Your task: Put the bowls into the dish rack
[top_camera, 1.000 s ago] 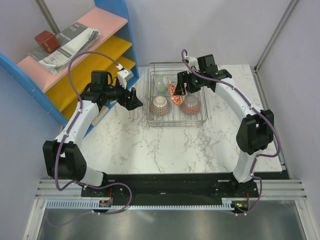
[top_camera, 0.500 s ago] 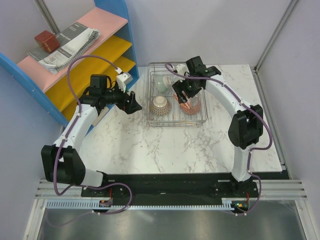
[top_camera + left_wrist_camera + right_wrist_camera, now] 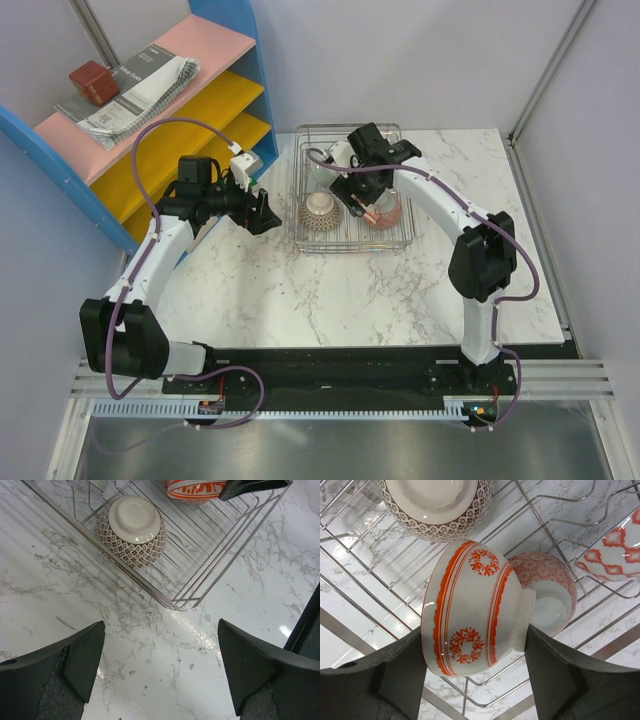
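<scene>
The silver wire dish rack stands at the back middle of the table. My right gripper hangs over it, shut on a white bowl with red-orange bands and wreaths, held on its side by rim and foot just above the rack wires. A brown-patterned bowl and a pink-red bowl lie upside down in the rack. My left gripper is open and empty over bare marble left of the rack, with the brown-patterned bowl ahead of it. The pale green bowl is partly hidden.
A blue-framed shelf with pink and yellow boards stands at the back left, close behind my left arm. A further orange-patterned bowl leans at the rack's far side. White walls close in the back and right.
My right arm has swung left and lowered over the rack with the bowl in it. My left gripper has barely moved.
</scene>
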`<state>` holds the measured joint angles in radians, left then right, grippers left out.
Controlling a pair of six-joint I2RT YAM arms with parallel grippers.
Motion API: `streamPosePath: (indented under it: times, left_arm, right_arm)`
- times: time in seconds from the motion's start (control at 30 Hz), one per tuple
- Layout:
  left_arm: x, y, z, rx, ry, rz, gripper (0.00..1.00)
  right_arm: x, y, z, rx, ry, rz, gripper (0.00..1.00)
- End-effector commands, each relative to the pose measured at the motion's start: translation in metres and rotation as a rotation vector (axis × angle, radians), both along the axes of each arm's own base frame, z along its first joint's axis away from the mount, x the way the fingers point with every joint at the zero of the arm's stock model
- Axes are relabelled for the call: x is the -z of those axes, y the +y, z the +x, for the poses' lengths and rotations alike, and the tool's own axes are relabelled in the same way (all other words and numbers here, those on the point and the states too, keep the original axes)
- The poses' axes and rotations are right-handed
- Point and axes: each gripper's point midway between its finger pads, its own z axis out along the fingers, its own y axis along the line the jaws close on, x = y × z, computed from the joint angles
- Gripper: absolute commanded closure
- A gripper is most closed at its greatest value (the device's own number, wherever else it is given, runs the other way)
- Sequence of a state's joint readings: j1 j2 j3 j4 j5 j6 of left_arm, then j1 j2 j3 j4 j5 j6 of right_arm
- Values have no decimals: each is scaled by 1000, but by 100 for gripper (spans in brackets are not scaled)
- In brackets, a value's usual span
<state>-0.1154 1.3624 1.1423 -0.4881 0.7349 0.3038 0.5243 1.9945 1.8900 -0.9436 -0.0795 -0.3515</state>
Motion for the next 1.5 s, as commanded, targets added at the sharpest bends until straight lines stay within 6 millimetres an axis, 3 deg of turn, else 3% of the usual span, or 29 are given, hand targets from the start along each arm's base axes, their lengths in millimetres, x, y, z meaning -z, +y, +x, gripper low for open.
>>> streamPosePath:
  times: [0.0,0.4,0.8,1.3,1.47]
  left_arm:
    - [-7,4,-3,-5,-33,2,0]
    - [-3,6,-5,-7,-35,7,0]
    - [0,10,-7,-11,-41,13,0]
    - [2,11,-10,-12,-55,18,0]
    - [2,12,-10,-15,-56,20,0]
  right_arm:
    - [-2,4,8,-38,-67,-65,100]
    - [21,16,7,-76,-122,-208,100]
    - [51,31,-14,-137,-141,-317,100]
    - [57,23,-25,-195,-140,-417,100]
    - [58,21,-30,-224,-124,-435,94]
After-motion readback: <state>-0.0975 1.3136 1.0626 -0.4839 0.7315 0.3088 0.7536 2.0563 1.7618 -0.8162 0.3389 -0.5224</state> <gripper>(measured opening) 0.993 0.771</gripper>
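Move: The right hand holds the orange-patterned bowl. Its place, the gap near the front of the dish rack, lies about 3 cm left, 1 cm back and 5 cm below. The brown-patterned bowl sits some 10 cm left and 4 cm ahead, the pink bowl 4 cm right and 4 cm ahead, both roughly 8 cm lower; the diamond-pattern bowl is about 12 cm ahead and 5 cm right. From the left hand, that gap is roughly 18 cm right, 5 cm ahead and 10 cm down. Still pinching the orange-patterned bowl between both pads, the right hand lowers it about 4 cm into the front of the rack while easing nearly 3 cm left towards the brown-patterned bowl. The wrist swings over some 25 degrees, so the fingers lose their leftward slant and point down and forward; it slows almost to a stop with the grip kept. The open left hand drifts some 2 cm down and back. ##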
